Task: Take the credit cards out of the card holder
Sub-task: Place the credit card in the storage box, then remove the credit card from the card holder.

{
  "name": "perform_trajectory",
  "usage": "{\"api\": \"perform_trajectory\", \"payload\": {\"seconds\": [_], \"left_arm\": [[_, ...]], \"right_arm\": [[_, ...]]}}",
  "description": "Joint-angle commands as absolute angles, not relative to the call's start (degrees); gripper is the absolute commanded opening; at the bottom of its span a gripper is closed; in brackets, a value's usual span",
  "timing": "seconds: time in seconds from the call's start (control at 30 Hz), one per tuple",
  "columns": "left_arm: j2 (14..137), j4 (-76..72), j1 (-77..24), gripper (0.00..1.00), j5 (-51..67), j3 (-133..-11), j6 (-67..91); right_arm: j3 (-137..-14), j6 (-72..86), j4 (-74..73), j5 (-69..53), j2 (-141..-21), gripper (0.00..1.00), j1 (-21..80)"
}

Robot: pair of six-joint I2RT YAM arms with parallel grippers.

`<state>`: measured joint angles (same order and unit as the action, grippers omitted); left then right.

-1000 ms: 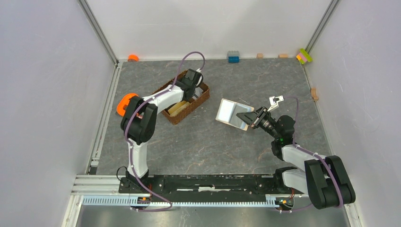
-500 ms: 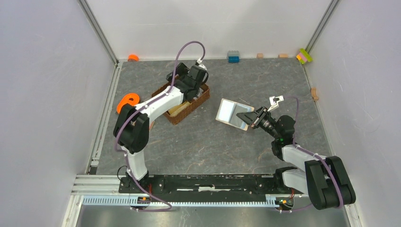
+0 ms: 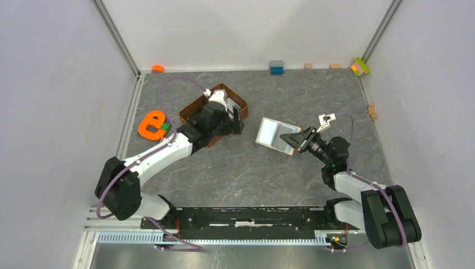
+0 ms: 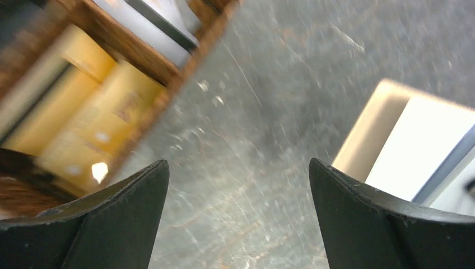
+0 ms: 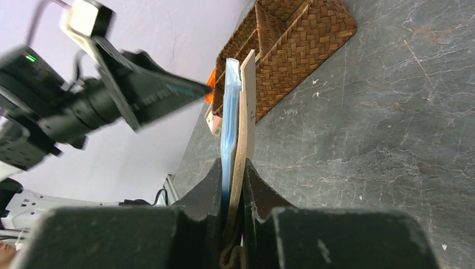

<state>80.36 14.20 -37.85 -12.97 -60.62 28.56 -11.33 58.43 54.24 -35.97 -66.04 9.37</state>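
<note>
The beige card holder is held roughly flat over the table, its clear sleeves bluish in the right wrist view. My right gripper is shut on the holder's near end. My left gripper is open and empty above bare table, between the wicker basket and the holder. Pale cream cards lie in a basket compartment. Whether a credit card is still inside the holder I cannot tell.
An orange letter-shaped toy lies left of the basket. A blue brick and small blocks sit along the back wall, another block by the right wall. Grey walls close in on three sides.
My left gripper opened, left the basket and swung right and nearer, towards the card holder. The right arm and the holder have not moved.
</note>
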Motion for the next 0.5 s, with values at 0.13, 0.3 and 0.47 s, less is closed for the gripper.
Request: {"api": "perform_trajectory", "payload": {"seconds": [0.13,0.3,0.47], "left_arm": [[78.35,-13.31,-40.08,1.00,1.85,-41.97,38.16],[80.02,-16.31,-39.28,1.00,5.30,-40.84,37.38],[78.05,-27.86,-38.94,1.00,11.82,-36.29,39.74]], "right_arm": [[-15.91,50.10,45.76,-36.72,-64.09,0.00,11.36],[-17.26,48.19,43.43,-37.79,-62.29,0.02,11.98],[-16.48,48.70,44.92,-37.55,-62.35,0.02,12.65]]}}
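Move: The card holder, pinched in the right hand, has its middle about 14 cm to the left hand's right, 5 cm back and some 5 cm below it; the left hand is empty. The storage box it has just left stands on the table about 9 cm to its left, 3 cm farther out and 14 cm down. From the right hand, the holder's middle is roughly 4 cm left and 1 cm ahead, about level. The card holder stays pinched in the right hand, which eases it about a centimetre left and tips it slightly. The left hand, fingers kept wide open, leaves the box and sweeps back and down some 9 cm, then rises about 3 cm while drifting right towards the holder. It turns about 15 degrees clockwise with its left side dropping, and touches nothing. ##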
